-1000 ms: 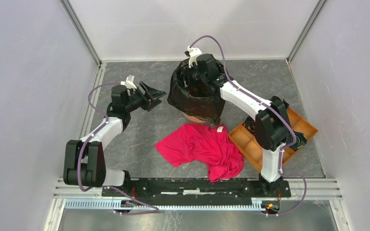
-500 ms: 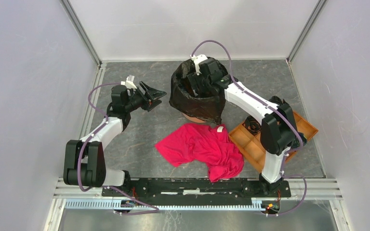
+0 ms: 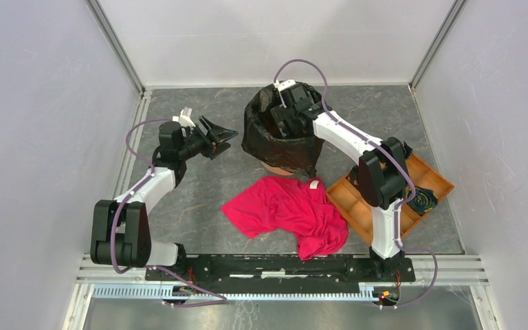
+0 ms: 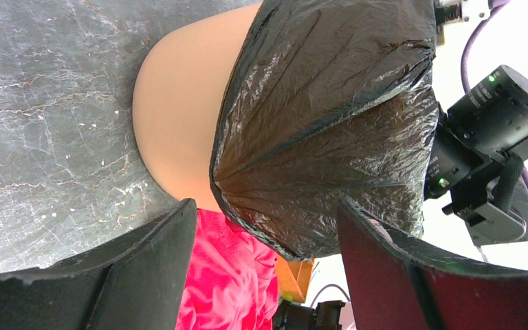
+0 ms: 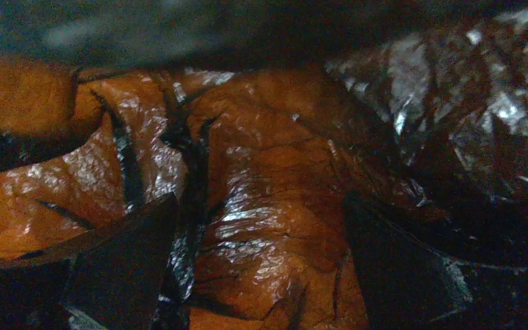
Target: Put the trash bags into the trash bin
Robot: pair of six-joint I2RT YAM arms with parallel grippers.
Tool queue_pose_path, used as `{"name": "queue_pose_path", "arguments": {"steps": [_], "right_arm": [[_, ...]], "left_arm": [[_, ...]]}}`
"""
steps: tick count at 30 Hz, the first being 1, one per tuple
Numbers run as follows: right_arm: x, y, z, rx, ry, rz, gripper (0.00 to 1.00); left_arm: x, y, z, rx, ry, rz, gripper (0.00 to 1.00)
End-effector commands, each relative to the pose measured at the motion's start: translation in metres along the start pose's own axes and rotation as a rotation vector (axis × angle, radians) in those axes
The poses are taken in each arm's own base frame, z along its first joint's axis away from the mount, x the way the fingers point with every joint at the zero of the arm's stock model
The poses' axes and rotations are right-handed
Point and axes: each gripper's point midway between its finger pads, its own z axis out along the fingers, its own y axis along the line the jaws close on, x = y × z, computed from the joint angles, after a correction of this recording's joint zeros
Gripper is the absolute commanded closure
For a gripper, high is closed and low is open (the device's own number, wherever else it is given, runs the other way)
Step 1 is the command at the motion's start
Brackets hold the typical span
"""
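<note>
The pale-orange trash bin (image 3: 275, 167) stands at the table's back middle, its top draped by the black trash bag (image 3: 265, 144). In the left wrist view the bag (image 4: 330, 124) hangs over the bin's side (image 4: 179, 117). My right gripper (image 3: 285, 118) reaches down inside the bin's mouth; its view shows open jaws (image 5: 261, 268) over bag film (image 5: 261, 206) pressed against the orange inner wall. My left gripper (image 3: 225, 135) is open and empty, left of the bin, apart from it.
A red cloth garment (image 3: 289, 210) lies on the table in front of the bin. A flat brown compartment tray (image 3: 357, 206) sits at the right, holding a coiled item (image 3: 423, 199). Side walls enclose the table.
My right gripper has shifted a little to the right and further into the bin's mouth, and its elbow has swung. The left arm has not moved.
</note>
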Motion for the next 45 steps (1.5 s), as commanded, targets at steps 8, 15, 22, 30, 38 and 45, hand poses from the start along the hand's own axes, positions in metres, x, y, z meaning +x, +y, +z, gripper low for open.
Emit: {"name": "queue_pose_path", "arguments": {"steps": [8, 15, 22, 30, 38, 45], "right_arm": [[-0.013, -0.127, 0.019, 0.236, -0.036, 0.128, 0.02], [-0.01, -0.235, 0.036, 0.422, -0.061, 0.19, 0.02], [0.007, -0.337, 0.05, 0.593, -0.051, 0.274, 0.02], [0.034, -0.415, 0.033, 0.683, -0.093, 0.362, 0.02], [-0.017, -0.404, -0.001, 0.541, -0.257, 0.385, 0.02], [-0.051, -0.378, -0.072, 0.427, -0.45, 0.475, 0.02]], "left_arm": [[-0.006, -0.011, 0.001, 0.034, -0.006, 0.047, 0.2], [-0.004, -0.008, 0.003, 0.033, 0.003, 0.037, 0.19], [-0.003, -0.002, 0.006, 0.022, 0.011, 0.03, 0.19], [-0.002, 0.001, 0.01, 0.021, 0.028, 0.026, 0.22], [-0.004, -0.001, 0.009, 0.025, 0.023, 0.045, 0.22], [-0.004, -0.004, 0.006, 0.021, -0.005, 0.069, 0.23]]}}
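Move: The right hand is down inside the bag-lined trash bin, roughly level with its mid height; the bin's middle is about 6 cm back and 7 cm left of it. The far right corner lies some 10 cm ahead and 32 cm right, the wooden tray about 28 cm back and 24 cm right, the red shirt 33 cm back and 8 cm left, all about 12 cm lower. From the left hand, the bin's middle is some 17 cm right, 2 cm ahead and 7 cm below. Bearing from inside on the lined right wall, the right hand shoves the trash bin towards the far right corner: about 40 cm right and 13 cm forward, fingers wide open, turning some 40 degrees clockwise. Then it comes back left about 5 cm, lifting to roughly 8 cm above its start and tipping its fingers up somewhat, still in the bag's mouth. ##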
